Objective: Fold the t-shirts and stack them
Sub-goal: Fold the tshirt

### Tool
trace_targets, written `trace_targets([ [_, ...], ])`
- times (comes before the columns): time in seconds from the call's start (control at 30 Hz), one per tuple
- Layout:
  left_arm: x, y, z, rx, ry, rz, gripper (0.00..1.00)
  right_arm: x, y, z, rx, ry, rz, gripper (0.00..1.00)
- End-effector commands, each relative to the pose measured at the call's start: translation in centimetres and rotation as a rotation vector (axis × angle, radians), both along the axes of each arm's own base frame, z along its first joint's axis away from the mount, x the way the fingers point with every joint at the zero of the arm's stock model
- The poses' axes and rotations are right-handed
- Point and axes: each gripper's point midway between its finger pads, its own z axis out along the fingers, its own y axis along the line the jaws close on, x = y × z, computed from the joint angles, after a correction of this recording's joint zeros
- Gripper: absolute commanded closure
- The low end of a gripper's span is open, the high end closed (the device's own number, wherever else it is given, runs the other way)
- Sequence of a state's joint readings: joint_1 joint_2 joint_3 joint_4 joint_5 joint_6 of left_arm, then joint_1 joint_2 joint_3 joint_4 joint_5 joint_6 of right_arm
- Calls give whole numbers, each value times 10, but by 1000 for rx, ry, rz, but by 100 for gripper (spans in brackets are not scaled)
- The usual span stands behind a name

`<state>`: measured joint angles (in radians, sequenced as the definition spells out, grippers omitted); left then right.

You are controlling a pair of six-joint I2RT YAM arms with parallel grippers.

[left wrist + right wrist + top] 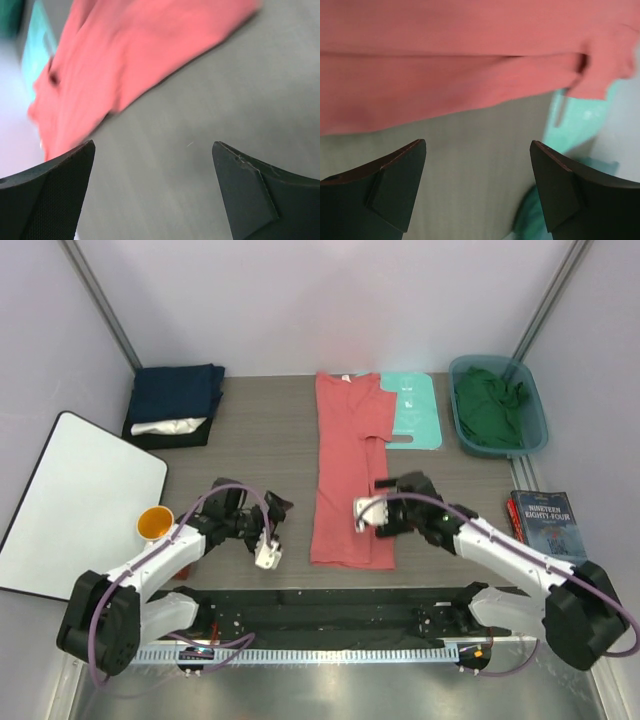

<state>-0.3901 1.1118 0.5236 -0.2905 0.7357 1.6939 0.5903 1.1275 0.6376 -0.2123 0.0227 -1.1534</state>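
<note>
A coral-red t-shirt [350, 470] lies folded into a long strip down the middle of the table. In the left wrist view the coral-red t-shirt [135, 55] is blurred. My left gripper [272, 508] hangs open to the shirt's left over bare table, its jaws [153, 145] empty. My right gripper [400, 490] is open at the shirt's right edge, and nothing sits between its jaws [478, 142]; the coral-red t-shirt [445, 65] lies beyond its fingertips. A folded navy t-shirt [178, 395] rests on a white one [170, 426] at the back left. A dark green t-shirt [490, 405] is crumpled in a bin.
A mint-green board [412, 410] lies beside the red shirt, partly under it. The blue bin [535, 400] stands at the back right. A book [545, 525] lies at the right edge; an orange cup [155, 523] and a whiteboard [80, 500] are at the left.
</note>
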Motion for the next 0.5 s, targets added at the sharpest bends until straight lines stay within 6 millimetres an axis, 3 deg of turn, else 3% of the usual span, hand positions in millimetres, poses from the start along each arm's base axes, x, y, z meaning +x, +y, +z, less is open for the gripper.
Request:
trace_targets([
  [0.0,-35,-34,8,-109,-135,-333,0,-43,-3,-26,-88,19,171,11],
  [0.17,-55,-48,-14,-129,-92,-474,0,-69,-5,-38,-82,72,203,13],
  [0.47,-77,-63,-30,-121,-52,-629,0,-122,-14,-60,-105,189,362,12],
])
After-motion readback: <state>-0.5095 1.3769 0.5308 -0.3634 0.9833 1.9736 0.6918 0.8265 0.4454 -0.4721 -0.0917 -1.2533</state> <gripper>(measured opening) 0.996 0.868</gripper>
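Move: The t-shirt lies lengthwise, its near end towards the robot. From the left hand, its near left corner is about 9 cm back, 8 cm right and 8 cm below; the orange cup stands some 33 cm left, about level fore-and-aft. From the right hand, the near right corner is roughly 11 cm back, 2 cm left and 10 cm down, while the mint board lies about 30 cm ahead and 9 cm right. Both empty, wide-open grippers head for the t-shirt's near corners. The left comes back about 7 cm while edging right and sinking, turning some 25 degrees clockwise; the right draws back about 9 cm, dropping early and then levelling off, and turns slightly counter-clockwise. Both slow down still above the table, with no contact to be seen. ##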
